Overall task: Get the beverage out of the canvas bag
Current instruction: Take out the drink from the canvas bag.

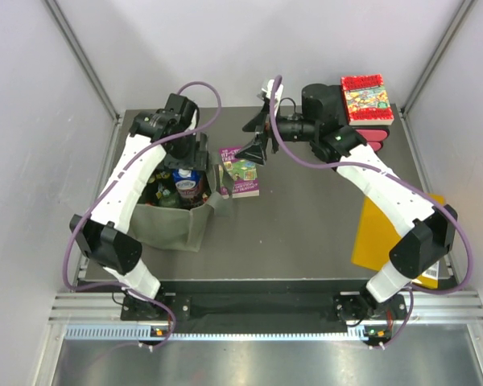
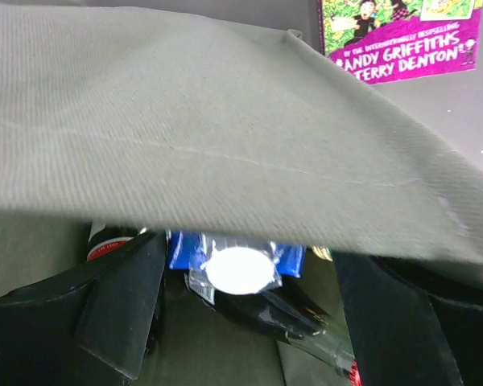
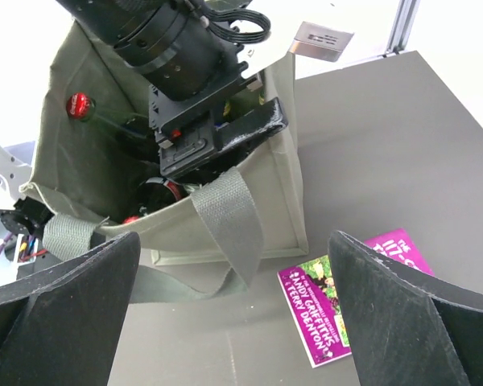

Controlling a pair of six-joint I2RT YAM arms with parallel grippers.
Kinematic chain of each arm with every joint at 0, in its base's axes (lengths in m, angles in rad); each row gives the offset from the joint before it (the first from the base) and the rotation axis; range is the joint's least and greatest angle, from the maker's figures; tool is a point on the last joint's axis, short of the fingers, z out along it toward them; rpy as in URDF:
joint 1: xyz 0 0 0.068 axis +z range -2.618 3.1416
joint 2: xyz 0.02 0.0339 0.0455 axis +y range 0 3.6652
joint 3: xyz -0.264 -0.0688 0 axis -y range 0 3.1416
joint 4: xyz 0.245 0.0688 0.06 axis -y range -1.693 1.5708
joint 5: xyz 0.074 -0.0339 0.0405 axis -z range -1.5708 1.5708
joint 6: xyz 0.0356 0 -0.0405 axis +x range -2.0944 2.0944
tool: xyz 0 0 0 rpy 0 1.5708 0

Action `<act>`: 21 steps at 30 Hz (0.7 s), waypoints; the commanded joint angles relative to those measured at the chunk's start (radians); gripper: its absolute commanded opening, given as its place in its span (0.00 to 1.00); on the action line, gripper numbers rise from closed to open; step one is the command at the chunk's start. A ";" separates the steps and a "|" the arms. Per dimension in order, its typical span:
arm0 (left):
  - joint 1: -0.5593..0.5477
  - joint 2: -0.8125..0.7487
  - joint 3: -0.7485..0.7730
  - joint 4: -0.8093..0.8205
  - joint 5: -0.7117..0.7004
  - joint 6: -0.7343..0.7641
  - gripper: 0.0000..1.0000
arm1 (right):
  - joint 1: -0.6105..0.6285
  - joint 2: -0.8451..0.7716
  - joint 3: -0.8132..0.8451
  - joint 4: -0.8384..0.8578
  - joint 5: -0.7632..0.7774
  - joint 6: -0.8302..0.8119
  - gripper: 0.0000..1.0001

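The olive canvas bag [image 1: 171,225] stands open at the table's left and shows in the right wrist view [image 3: 283,185]. Inside it a beverage bottle with a white cap and blue label [image 1: 189,183] stands among dark glass bottles. My left gripper [image 1: 186,165] reaches down into the bag's mouth. In the left wrist view it is open [image 2: 249,322], its fingers [image 2: 121,305] on either side of the bottle [image 2: 239,269] and apart from it; the bag's wall [image 2: 209,137] hides the bottle's far side. My right gripper [image 1: 258,149] is open and empty [image 3: 237,322] above the table beside the bag.
A purple book [image 1: 241,172] lies just right of the bag [image 3: 338,310] [image 2: 402,32]. The bag's strap [image 3: 229,217] hangs over its side. A red book on a pink drawer box [image 1: 367,100] is at the back right. A yellow sheet [image 1: 390,233] lies at the right.
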 commanded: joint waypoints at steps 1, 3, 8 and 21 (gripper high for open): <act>0.016 0.030 0.022 0.048 -0.005 0.039 0.86 | -0.017 -0.024 -0.007 0.027 -0.010 -0.022 0.99; 0.016 0.035 0.005 0.050 0.015 0.032 0.86 | -0.020 -0.024 -0.007 0.027 -0.009 -0.023 1.00; 0.021 -0.007 -0.108 0.107 0.049 0.009 0.83 | -0.028 -0.019 -0.005 0.029 -0.010 -0.025 0.99; 0.065 -0.065 0.004 0.174 0.010 -0.034 0.00 | -0.029 -0.022 -0.004 0.017 -0.012 -0.032 1.00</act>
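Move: The drink, a blue-topped carton with a white cap, stands upright in the bag almost straight under my open left hand, its middle about 1 cm ahead and 9 cm below. A green bottle is about 6 cm to my left, 2 cm back and 12 cm down, and the bag's far rim is some 5 cm ahead, straight in line. The book lies about 10 cm ahead, 17 cm right and 24 cm below. From my right hand, the carton is about 20 cm left, 1 cm ahead and 20 cm lower. I sink my left hand a little deeper into the canvas bag, about 2.5 cm straight down, so its still-open fingers straddle the carton's top just below the cap. There I stop sinking and close the fingers partway, pinching the carton by its upper sides, while the hand creeps barely forward. ##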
